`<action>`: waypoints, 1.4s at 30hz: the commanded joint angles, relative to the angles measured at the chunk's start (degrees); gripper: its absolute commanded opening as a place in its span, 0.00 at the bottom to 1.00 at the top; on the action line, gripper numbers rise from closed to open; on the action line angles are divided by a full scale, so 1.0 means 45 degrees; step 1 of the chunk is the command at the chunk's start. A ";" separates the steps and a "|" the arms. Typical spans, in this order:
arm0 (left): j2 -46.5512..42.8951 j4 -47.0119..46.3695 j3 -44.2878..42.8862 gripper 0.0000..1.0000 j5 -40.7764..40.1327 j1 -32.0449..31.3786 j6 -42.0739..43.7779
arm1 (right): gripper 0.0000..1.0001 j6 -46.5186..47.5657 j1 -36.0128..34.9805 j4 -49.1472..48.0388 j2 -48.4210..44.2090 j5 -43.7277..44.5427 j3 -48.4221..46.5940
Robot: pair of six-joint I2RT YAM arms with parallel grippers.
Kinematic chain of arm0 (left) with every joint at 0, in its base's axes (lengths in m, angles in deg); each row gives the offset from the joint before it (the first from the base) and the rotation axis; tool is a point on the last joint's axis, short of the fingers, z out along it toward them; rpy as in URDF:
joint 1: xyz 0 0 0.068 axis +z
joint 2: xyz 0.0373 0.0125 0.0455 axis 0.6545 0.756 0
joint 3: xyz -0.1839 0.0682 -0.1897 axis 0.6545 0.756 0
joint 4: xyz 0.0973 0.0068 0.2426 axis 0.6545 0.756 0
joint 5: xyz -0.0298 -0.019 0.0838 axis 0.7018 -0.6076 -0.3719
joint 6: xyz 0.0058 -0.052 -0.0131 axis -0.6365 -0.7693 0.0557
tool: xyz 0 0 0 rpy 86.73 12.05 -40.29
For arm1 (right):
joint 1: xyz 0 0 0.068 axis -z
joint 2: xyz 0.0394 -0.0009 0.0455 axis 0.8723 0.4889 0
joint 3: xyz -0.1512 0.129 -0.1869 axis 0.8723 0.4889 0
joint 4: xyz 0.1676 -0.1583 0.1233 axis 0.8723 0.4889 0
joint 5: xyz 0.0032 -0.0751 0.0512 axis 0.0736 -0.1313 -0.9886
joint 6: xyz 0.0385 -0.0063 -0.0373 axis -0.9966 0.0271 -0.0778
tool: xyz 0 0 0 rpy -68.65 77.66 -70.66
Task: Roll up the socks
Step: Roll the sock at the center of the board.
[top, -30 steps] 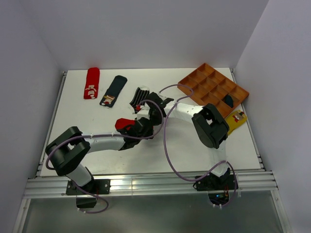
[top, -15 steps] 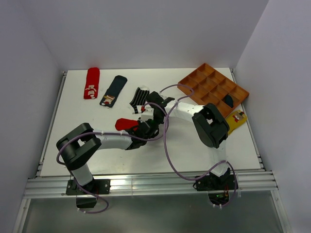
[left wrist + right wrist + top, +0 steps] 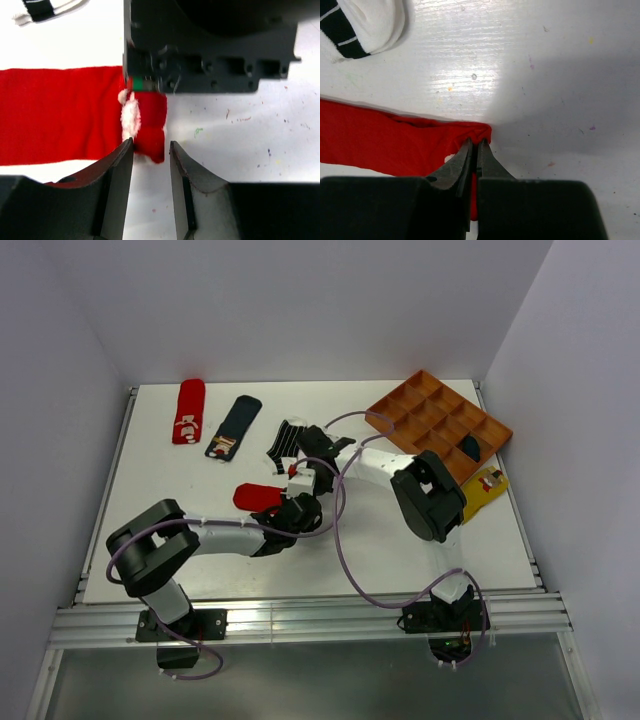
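A red sock (image 3: 256, 496) with white marks lies flat mid-table. In the right wrist view my right gripper (image 3: 476, 143) is shut on the sock's bunched end (image 3: 470, 132); in the top view this gripper (image 3: 304, 483) points down at the sock. My left gripper (image 3: 150, 152) is open, and the sock's white-marked tip (image 3: 145, 120) lies just ahead of its gap, under the right gripper's black body (image 3: 210, 45). From above, my left gripper (image 3: 297, 504) sits right beside the right one. The second red sock (image 3: 187, 410), the navy patched sock (image 3: 232, 426) and the striped sock (image 3: 288, 438) lie at the back.
An orange compartment tray (image 3: 425, 405) stands at the back right with a dark navy sock (image 3: 470, 447) in one cell. The mustard yellow sock (image 3: 485, 488) lies beside the tray's near edge. Purple cables loop over the middle of the table.
My left gripper has stayed by the red sock's end beside the right gripper, and the left arm's elbow has shifted slightly. The right gripper has stayed on the sock.
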 commanded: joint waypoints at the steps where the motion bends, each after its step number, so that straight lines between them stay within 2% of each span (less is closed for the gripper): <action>1: -0.0715 -0.0698 0.0317 0.41 0.0106 -0.0143 0.0222 | 0.00 0.0174 0.0096 0.0296 0.0672 0.0322 -0.0289; 16: 0.0572 -0.0679 -0.0639 0.41 -0.0636 -0.0143 0.0982 | 0.00 0.0253 0.0155 0.0199 0.0790 0.0167 -0.0271; 24: 0.1530 0.0121 -0.1303 0.39 -0.1222 -0.0143 0.0789 | 0.00 0.0233 0.0155 0.0081 0.0614 0.0069 -0.0017; 27: 0.1784 0.0394 -0.1595 0.30 -0.1397 -0.0143 0.0690 | 0.00 0.0214 0.0175 0.0023 0.0497 0.0011 0.0081; 28: 0.1881 0.0453 -0.1635 0.19 -0.1417 -0.0124 0.0651 | 0.00 0.0195 0.0175 -0.0035 0.0400 -0.0009 0.0216; 30: 0.1921 0.0474 -0.1675 0.09 -0.1301 -0.0104 0.0709 | 0.00 0.0175 0.0214 -0.0113 0.0283 -0.0068 0.0393; 31: 0.1863 0.0377 -0.1655 0.01 -0.1223 -0.0104 0.0768 | 0.00 0.0156 0.0310 -0.0230 0.0147 -0.0068 0.0664; 35: 0.1122 -0.0657 -0.1110 0.00 0.0102 -0.0104 0.1042 | 0.01 0.0175 0.0603 -0.0504 -0.0381 -0.0184 0.1388; 36: 0.0947 -0.0814 -0.0934 0.00 0.0396 -0.0085 0.0810 | 0.09 0.0233 0.0682 -0.0582 -0.0517 -0.0224 0.1544; 41: 0.0185 -0.1360 -0.0134 0.00 0.2777 0.0695 -0.0518 | 0.25 0.0331 0.0975 -0.1109 -0.1494 -0.0282 0.2092; 42: 0.0067 -0.1517 0.0100 0.00 0.3323 0.1006 -0.1101 | 0.31 0.0273 0.0995 -0.1207 -0.1650 -0.0321 0.2151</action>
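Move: The rolled end of the red sock lies just in front of my left hand: its middle is about 5 cm ahead, neither left nor right, and 1 cm lower. The sock's flat part runs off from there, its middle some 10 cm to my left hand's left, also 5 cm ahead. The striped sock lies about 17 cm ahead and 6 cm left, some 3 cm lower. From my right hand, shut on the roll's far end, the roll's middle is 3 cm back, straight in line and 1 cm lower. I push my half-open left hand forward about 2 cm and a little down onto the near end of the roll and shut its fingers there. Meanwhile my right hand keeps its pinch on the far end and eases forward 1 cm or so. Then both hands shift right about 2 cm and slightly back together, my right fingers partly opening around the cloth. ##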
